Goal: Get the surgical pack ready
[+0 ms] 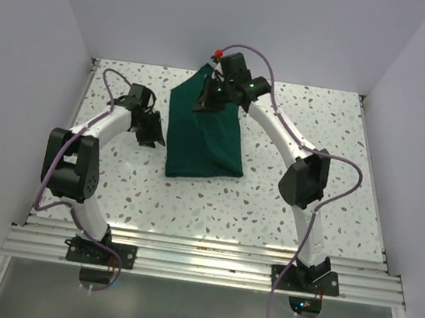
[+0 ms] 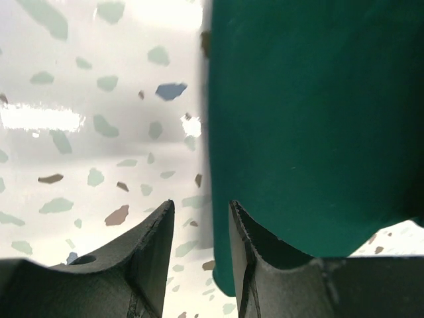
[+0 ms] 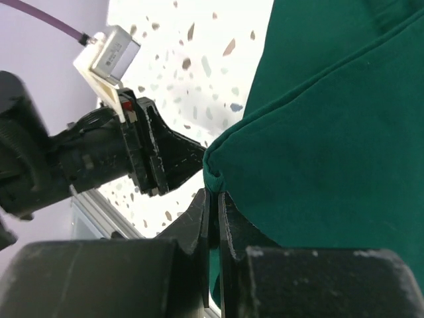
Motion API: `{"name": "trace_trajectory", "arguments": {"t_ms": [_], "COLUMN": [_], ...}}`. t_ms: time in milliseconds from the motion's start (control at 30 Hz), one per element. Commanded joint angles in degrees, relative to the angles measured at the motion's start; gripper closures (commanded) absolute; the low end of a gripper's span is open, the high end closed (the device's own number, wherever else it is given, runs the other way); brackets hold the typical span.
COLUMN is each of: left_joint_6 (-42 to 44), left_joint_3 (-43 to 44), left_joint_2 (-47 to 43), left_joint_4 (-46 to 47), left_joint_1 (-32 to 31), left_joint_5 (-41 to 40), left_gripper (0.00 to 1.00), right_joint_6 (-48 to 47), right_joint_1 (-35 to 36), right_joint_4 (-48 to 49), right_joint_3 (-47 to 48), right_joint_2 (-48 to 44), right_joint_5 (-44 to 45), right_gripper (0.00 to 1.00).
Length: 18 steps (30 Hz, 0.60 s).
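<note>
The surgical pack shows as a dark green drape (image 1: 203, 138), spread out as a broad, mostly flat sheet in the middle of the table. My right gripper (image 1: 203, 104) is at its far left part, shut on a raised fold of the fabric. In the right wrist view the jaws (image 3: 213, 196) pinch the green edge (image 3: 318, 152) tightly. My left gripper (image 1: 155, 136) sits low beside the drape's left edge, open. From the left wrist, its gap (image 2: 201, 211) is over bare tabletop, and the right finger (image 2: 250, 255) overlaps the edge of the drape (image 2: 305, 119).
The speckled white tabletop (image 1: 269, 206) is enclosed by pale walls on three sides. An aluminium rail (image 1: 199, 261) runs along the near edge. A small red object (image 1: 219, 52) is part of the right arm's wrist. Purple cables loop from both arms. The left arm (image 3: 99, 159) appears in the right wrist view.
</note>
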Motion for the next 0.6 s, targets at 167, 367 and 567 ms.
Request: {"name": "trace_trajectory", "arguments": {"t_ms": [167, 367, 567], "left_joint_6": [-0.6, -0.2, 0.3], "left_joint_3": [-5.2, -5.4, -5.3], "left_joint_2": [-4.9, -6.0, -7.2], "left_joint_4": [3.5, 2.5, 2.0], "left_joint_1": [0.8, 2.5, 3.0], "left_joint_5": [-3.0, -3.0, -2.3], "left_gripper": [0.58, 0.58, 0.58], "right_joint_6": [1.4, 3.5, 5.5], "right_joint_1": [3.7, 3.9, 4.0], "right_joint_4": [3.9, 6.4, 8.4], "right_joint_3": [2.6, 2.9, 3.7], "right_joint_2": [5.3, 8.1, 11.3], "right_joint_5": [-3.2, -2.5, -2.3], "right_gripper": [1.00, 1.00, 1.00]}}
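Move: The right gripper already holds the lifted corner of the green wrap. Its goal, the pack's left edge, lies about 8 cm to its left, level with it fore and aft, and some 22 cm below. The pack's near left corner is roughly 12 cm back and 7 cm left, its near right corner about 9 cm back and 18 cm right, both 22 cm down. From the empty left gripper, that left edge lies about 3 cm right, 6 cm ahead and 7 cm below. Keep the right fingers shut on the wrap's corner and lower it about 8 cm over the pack while carrying it some 5 cm left towards the left edge, quickly at first, then easing. Shift the empty, part-open left gripper a couple of centimetres left and slightly back, out of the corner's way, dipping about 2 cm and rising again. ##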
